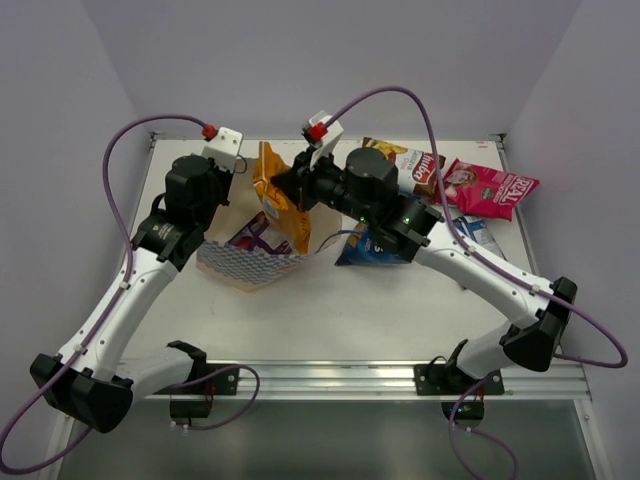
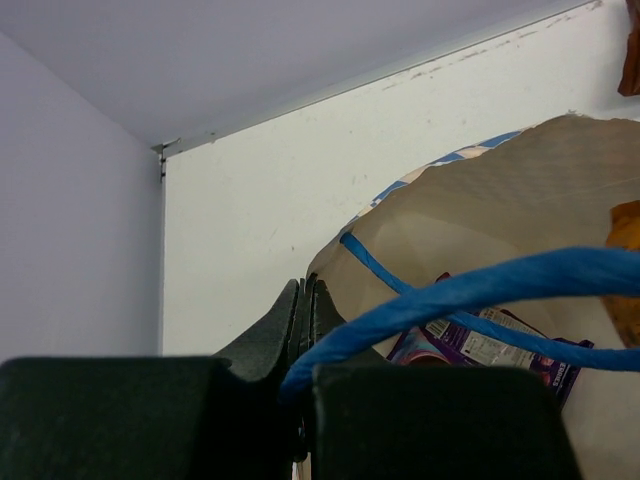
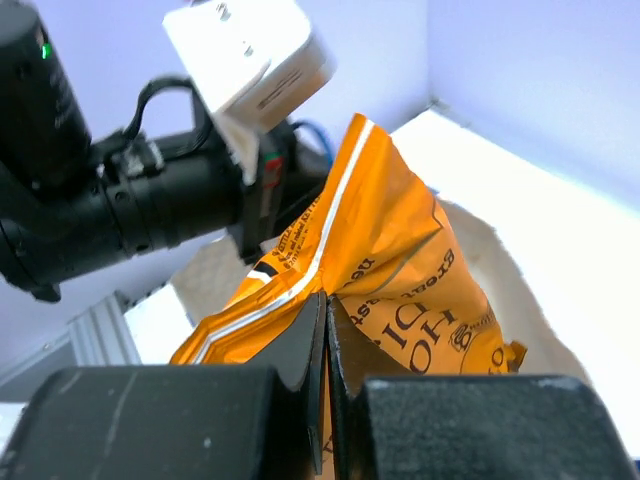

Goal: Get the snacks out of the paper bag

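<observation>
The paper bag stands open left of centre, its checkered side facing the near edge. My left gripper is shut on its left rim, and a blue string handle runs past the fingers. A purple packet lies inside the bag. My right gripper is shut on the orange packet, which hangs upright over the bag's mouth. In the right wrist view the jaws pinch the orange foil.
A blue Doritos packet lies under the right arm. At the back right lie a brown-and-white packet, a red-pink one and a blue-and-white one. Walls stand close on three sides.
</observation>
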{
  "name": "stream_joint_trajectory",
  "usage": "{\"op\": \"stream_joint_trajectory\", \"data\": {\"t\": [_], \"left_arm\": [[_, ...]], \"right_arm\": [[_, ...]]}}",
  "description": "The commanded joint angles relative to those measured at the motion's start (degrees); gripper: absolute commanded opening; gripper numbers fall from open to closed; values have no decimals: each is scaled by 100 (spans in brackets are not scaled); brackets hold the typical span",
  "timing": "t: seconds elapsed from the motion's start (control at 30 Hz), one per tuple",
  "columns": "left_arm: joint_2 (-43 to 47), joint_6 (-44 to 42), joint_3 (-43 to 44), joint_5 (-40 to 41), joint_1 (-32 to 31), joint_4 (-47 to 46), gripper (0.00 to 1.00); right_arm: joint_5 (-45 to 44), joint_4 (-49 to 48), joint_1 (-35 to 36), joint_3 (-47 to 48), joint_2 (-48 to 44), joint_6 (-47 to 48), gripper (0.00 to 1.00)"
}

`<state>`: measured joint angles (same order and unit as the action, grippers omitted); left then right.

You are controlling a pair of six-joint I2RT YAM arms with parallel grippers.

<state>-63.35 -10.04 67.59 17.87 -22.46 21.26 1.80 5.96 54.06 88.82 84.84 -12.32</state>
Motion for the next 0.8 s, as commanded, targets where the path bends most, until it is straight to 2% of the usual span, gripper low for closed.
{"op": "stream_joint_trajectory", "data": {"t": [0.0, 0.23, 0.47, 0.53, 0.77], "left_arm": [[60, 108, -18, 515, 48, -174, 0], [-1, 195, -1, 682, 49, -201, 0], [-335, 371, 0, 1727, 136, -104, 0], [-406, 415, -9, 1816, 206, -104, 0], [-608, 574, 79, 1940, 391, -95, 0]], "right_arm": [[-101, -227, -203, 312, -336, 265, 0], [56, -139, -633, -5, -705, 107, 0], [198, 239, -1186, 592, -1118, 142, 0], [154, 318, -1319, 646, -1302, 133, 0], [-31, 450, -1987, 146, -2111, 28, 0]]}}
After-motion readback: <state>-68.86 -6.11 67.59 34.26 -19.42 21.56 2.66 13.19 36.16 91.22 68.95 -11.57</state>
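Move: The orange snack bag is already pinched in my right hand, over the mouth of the paper bag, whose middle is about 7 cm ahead, 5 cm left and 28 cm below. On the side I carry it to, the nearer blue snack bag lies some 9 cm ahead, 23 cm right and 38 cm down; the brown-and-yellow one is 31 cm ahead and 29 cm right, as low. My left hand grips the paper bag's rim, its middle about 8 cm to the right and 20 cm below. With my right fingers still shut on the orange snack bag, I sweep it right by about 16 cm, out over the paper bag's right rim, also lifting it some 10 cm, mostly late in the sweep, and swinging the wrist clockwise. My left hand keeps its pinch on the paper rim, drawing it about 6 cm left, sinking slightly and turning some 20 degrees counter-clockwise. ##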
